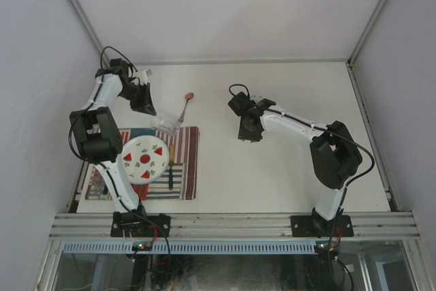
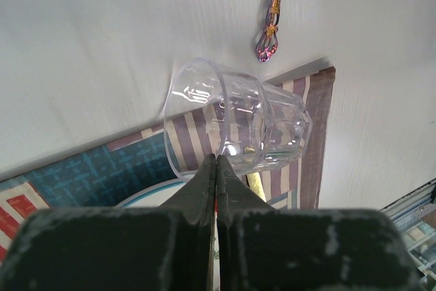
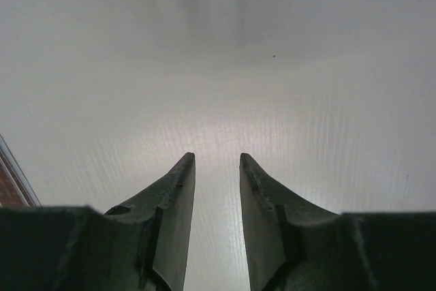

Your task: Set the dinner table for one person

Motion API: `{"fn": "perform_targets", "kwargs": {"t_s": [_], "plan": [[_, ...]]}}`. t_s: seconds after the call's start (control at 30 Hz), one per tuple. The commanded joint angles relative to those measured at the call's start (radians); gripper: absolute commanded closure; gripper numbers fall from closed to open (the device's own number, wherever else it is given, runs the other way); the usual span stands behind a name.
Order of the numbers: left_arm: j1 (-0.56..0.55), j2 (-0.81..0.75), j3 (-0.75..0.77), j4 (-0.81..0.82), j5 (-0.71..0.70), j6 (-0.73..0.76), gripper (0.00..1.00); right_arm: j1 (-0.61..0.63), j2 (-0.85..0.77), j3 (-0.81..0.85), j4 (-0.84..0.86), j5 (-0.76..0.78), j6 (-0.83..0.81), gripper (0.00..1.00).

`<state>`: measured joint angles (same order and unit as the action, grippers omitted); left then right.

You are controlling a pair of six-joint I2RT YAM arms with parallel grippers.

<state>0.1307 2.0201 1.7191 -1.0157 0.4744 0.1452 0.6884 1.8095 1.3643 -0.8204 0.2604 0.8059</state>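
A clear glass [image 2: 238, 117] rests at the far edge of the striped placemat [image 2: 82, 168], its mouth turned toward my left gripper [image 2: 216, 158]. That gripper is shut, fingertips together right at the glass's near rim; no glass wall shows between them. In the top view the glass [image 1: 167, 125] is just beyond the white plate [image 1: 144, 158], which lies on the placemat [image 1: 189, 161]. A purple-gold spoon [image 1: 187, 104] lies on the dinner table [image 1: 286, 168] past the glass. My right gripper [image 3: 216, 158] is open over bare tabletop, nothing between its fingers.
The spoon's handle end [image 2: 271, 28] points at the glass. A gold utensil [image 2: 255, 185] shows through the glass, with cutlery [image 1: 172, 178] on the mat beside the plate. My right gripper [image 1: 246, 133] hangs mid-table. Rails and walls bound the table.
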Motion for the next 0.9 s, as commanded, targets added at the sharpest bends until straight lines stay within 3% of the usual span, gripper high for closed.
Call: {"fn": "perform_targets", "kwargs": {"t_s": [0.0, 0.3, 0.53, 0.67, 0.87], "plan": [[-0.020, -0.058, 0.061, -0.087, -0.013, 0.023, 1.00, -0.006, -0.002, 0.037, 0.020, 0.017, -0.011, 0.68], [-0.085, -0.142, 0.098, -0.179, -0.024, 0.048, 1.00, -0.013, -0.001, 0.038, 0.039, 0.029, -0.014, 0.69], [-0.105, -0.190, 0.045, -0.155, -0.062, 0.032, 1.00, -0.014, -0.003, 0.027, 0.045, 0.025, -0.033, 0.69], [-0.089, -0.174, 0.008, -0.100, -0.128, 0.042, 0.80, -0.015, 0.007, 0.032, 0.043, 0.008, -0.046, 0.67], [0.016, -0.047, 0.050, -0.125, 0.156, 0.048, 0.69, -0.015, -0.014, 0.024, -0.011, 0.035, -0.060, 0.67]]}}
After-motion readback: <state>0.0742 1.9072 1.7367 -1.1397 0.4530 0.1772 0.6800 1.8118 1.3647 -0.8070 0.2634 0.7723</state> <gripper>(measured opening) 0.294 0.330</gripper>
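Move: The clear glass lies on its side just under the closed left gripper, about 3 cm to the right, 1 cm back and 5 cm lower, its mouth to the left. The spoon is some 9 cm right and 6 cm forward of that hand, the plate about 13 cm back and 5 cm left, the knife roughly 16 cm back and 4 cm right. From the right gripper the glass lies about 30 cm left and 9 cm forward. Raise the shut left gripper about 5 cm above the toppled glass while drawing it back and to the right, each some 3 to 4 cm. Then open the fingers to roughly a third and start down again with a slight swing left, ending still above the glass with the fingers parted and pointing down. ##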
